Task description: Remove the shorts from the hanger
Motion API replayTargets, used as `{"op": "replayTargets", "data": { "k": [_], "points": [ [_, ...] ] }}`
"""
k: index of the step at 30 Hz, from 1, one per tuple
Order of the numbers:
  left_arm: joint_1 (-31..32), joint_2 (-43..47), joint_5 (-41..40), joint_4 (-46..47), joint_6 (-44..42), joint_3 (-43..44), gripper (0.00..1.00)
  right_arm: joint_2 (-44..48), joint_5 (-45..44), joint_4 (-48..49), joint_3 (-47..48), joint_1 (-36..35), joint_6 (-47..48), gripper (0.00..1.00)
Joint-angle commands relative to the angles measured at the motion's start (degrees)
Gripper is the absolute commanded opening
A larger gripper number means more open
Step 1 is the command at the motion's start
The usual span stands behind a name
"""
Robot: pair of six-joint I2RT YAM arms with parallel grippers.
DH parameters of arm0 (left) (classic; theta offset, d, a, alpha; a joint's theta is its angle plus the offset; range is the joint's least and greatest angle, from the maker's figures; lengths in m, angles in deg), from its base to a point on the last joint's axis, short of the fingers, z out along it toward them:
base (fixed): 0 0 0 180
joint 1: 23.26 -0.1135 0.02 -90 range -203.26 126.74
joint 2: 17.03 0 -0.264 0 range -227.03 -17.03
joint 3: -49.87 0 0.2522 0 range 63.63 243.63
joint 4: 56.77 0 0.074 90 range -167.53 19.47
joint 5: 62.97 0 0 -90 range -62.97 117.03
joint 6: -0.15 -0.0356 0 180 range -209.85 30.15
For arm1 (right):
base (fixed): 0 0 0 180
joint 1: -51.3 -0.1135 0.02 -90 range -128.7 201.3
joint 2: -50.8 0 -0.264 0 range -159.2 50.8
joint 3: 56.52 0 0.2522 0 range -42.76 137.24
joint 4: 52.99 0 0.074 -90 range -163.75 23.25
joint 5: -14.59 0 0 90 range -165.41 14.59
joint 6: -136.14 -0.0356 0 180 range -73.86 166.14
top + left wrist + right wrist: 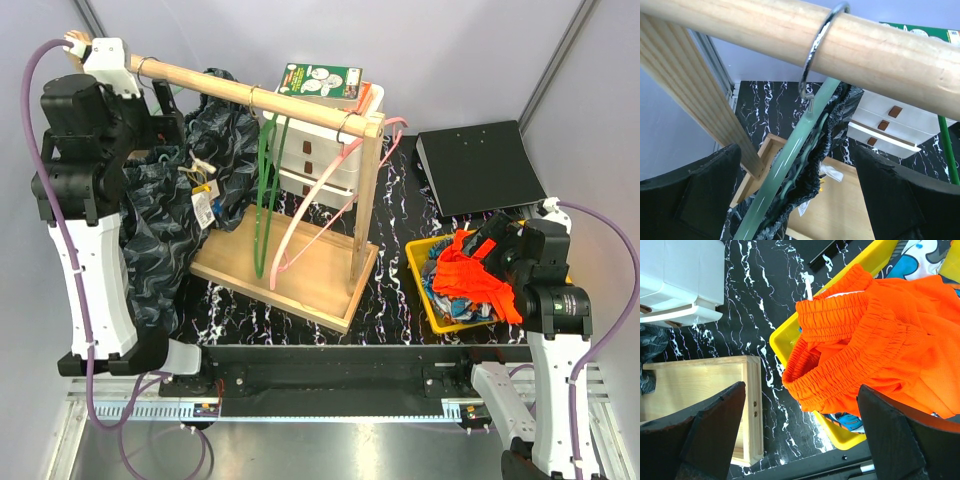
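Observation:
The dark navy-grey patterned shorts [215, 140] hang from a teal hanger [785, 165] at the left end of the wooden rod [260, 95]. Their gathered waistband [827, 145] hangs around the hanger, and the metal hook [815, 50] loops over the rod. My left gripper [797, 200] is open just under the rod, with the hanger and waistband between its fingers [690, 200] and apart from both. The orange shorts [880, 340] lie over the blue patterned shorts [920, 255] in a yellow bin [420, 265]. My right gripper [800, 430] hovers open over the bin's edge, holding nothing.
An empty green hanger [265, 190] and an empty pink hanger [320, 190] hang on the rod. The rack stands on a wooden base [300, 270]. Behind it are a white drawer unit [320, 160] with a green box [320, 80] on top. A black binder [480, 165] lies at back right.

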Motion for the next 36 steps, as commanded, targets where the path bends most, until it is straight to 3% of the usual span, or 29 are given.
{"op": "replayTargets", "data": {
  "k": [1, 11, 23, 29, 36],
  "points": [
    [-0.3, -0.3, 4.1, 2.1, -1.2, 0.1, 0.95, -0.1, 0.9, 2.0, -0.5, 0.1, 0.9, 1.0],
    [-0.2, 2.0, 12.2, 4.2, -0.9, -5.2, 0.55, -0.1, 1.5, 2.5, -1.1, 0.1, 0.7, 1.0],
    [-0.2, 2.1, 14.1, 6.0, 0.8, -6.9, 0.27, 0.1, 2.5, 2.7, -1.2, 0.1, -0.3, 1.0],
    [-0.2, 2.5, 14.1, 7.0, 3.6, -5.4, 0.02, 0.2, 2.5, 2.6, -1.0, 0.1, -0.2, 1.0],
    [-0.2, 5.7, 12.0, 9.7, 6.8, -5.7, 0.0, -0.1, 2.7, 2.5, -0.6, 0.1, 0.0, 1.0]
  ]
}}
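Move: Just below the wooden rail, the near shoulder of the pale green hanger lies between the left hand's open fingers, about 2 cm ahead, 1 cm left and 3 cm below. The rail crosses some 5 cm ahead and 5 cm above, level sideways. The black shorts' middle hangs about 20 cm below and 3 cm back, also level sideways; the dark green hanger is about 17 cm right, level ahead, 10 cm lower. From the right hand, the pale green hanger is roughly 62 cm left, 15 cm ahead and 20 cm up. Shifting about 4 cm right and 3 cm down beneath the rail, the left hand turns some 10 degrees clockwise while its wide-open fingers close on the pale green hanger's near shoulder. They pinch it just below the hook, then hold nearly still with a slight late roll, left side down. ##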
